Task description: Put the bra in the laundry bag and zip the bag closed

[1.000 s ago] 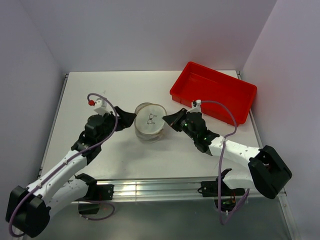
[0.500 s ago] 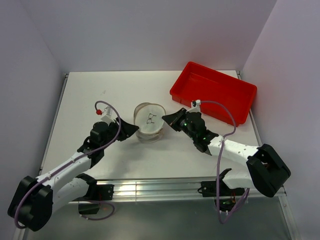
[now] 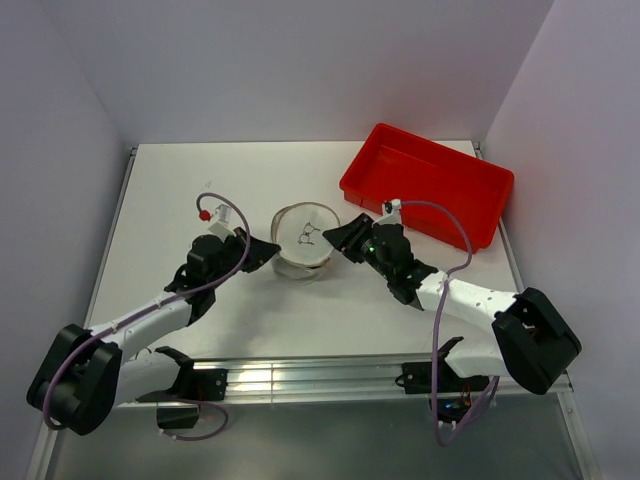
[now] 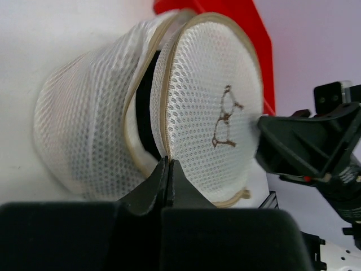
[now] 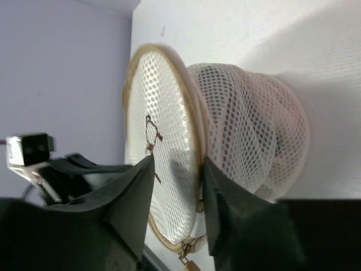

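The laundry bag (image 3: 304, 240) is a round white mesh pouch with a beige zipper rim, lying on its side mid-table. Its flat lid (image 4: 211, 96), marked with a small brown emblem, stands ajar and leaves a dark gap. My left gripper (image 3: 268, 251) is shut on the lid's rim (image 4: 167, 162) at the bag's left. My right gripper (image 3: 341, 236) is open at the bag's right; its fingers straddle the lid's edge (image 5: 176, 169), and the zipper pull (image 5: 189, 263) hangs just below. The bra is hidden; I cannot make it out through the mesh.
A red rectangular plastic tray (image 3: 430, 184) stands at the back right, just behind my right arm. White walls close in the table on three sides. A metal rail (image 3: 320, 378) runs along the near edge.
My left gripper has swung in towards the bag's left side and lower. The bag's lid now stands more upright and the bag has shifted slightly away. The right arm has barely moved.
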Motion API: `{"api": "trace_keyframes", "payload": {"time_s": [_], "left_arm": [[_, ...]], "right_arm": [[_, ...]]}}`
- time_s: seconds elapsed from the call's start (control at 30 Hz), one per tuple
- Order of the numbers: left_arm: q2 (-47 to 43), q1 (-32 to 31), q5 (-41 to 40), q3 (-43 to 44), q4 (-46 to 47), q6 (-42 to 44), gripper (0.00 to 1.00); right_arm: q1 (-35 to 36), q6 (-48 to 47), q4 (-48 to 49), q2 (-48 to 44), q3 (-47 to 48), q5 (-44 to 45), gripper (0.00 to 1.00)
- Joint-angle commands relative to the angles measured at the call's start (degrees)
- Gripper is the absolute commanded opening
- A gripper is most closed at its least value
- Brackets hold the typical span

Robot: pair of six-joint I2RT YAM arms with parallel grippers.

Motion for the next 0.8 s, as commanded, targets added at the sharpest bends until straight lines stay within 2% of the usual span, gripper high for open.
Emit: {"api": "trace_keyframes", "payload": {"time_s": [0.0, 0.07, 0.2, 0.4, 0.6, 0.77], "left_arm": [[-2.56, -0.16, 2.22, 3.43, 6.10, 0.94, 0.00], [-3.00, -0.16, 2.66, 3.34, 7.16, 1.29, 0.00], [-3.36, -0.16, 3.01, 3.78, 7.69, 2.69, 0.00], [-1.96, -0.07, 3.45, 4.66, 8.65, 3.75, 0.00], [0.07, -0.07, 5.03, 3.51, 13.83, 1.82, 0.00], [1.74, 0.02, 5.30, 3.78, 13.41, 1.55, 0.00]], "right_arm": [[0.08, -2.93, -0.19, 0.24, 0.39, -2.51, 0.49], [0.08, -3.46, -0.72, 0.24, -0.04, -3.57, 0.69], [-0.01, -3.29, -0.81, -1.33, -1.54, -4.88, 0.83], [-0.10, -3.19, -2.13, -5.29, -3.91, -4.01, 0.82], [-0.80, -1.79, -1.43, -3.72, -4.70, -5.77, 0.82], [-0.89, -1.26, -0.90, -3.36, -4.44, -7.09, 0.80]]}}
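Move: Ahead of the left hand by some 3 cm and 6 cm to its right is the middle of the bag's lid, whose left rim it already pinches; the bag body's middle is about 2 cm ahead, 5 cm right and 7 cm below. From the right hand, the zip puller lies about 5 cm back, 1 cm left and 2 cm lower. The lid's middle is level with the right hand and 5 cm left; the red box is 11 cm ahead, 21 cm right and 11 cm down. Lifting the lid's left rim, the left hand rises about 5 cm, mostly in the first half, tipping its still-shut fingers up some 10 degrees and edging right. The right hand spreads its already loosening fingers wide around the right rim and eases back about 3 cm and down 2 towards the zip puller. ##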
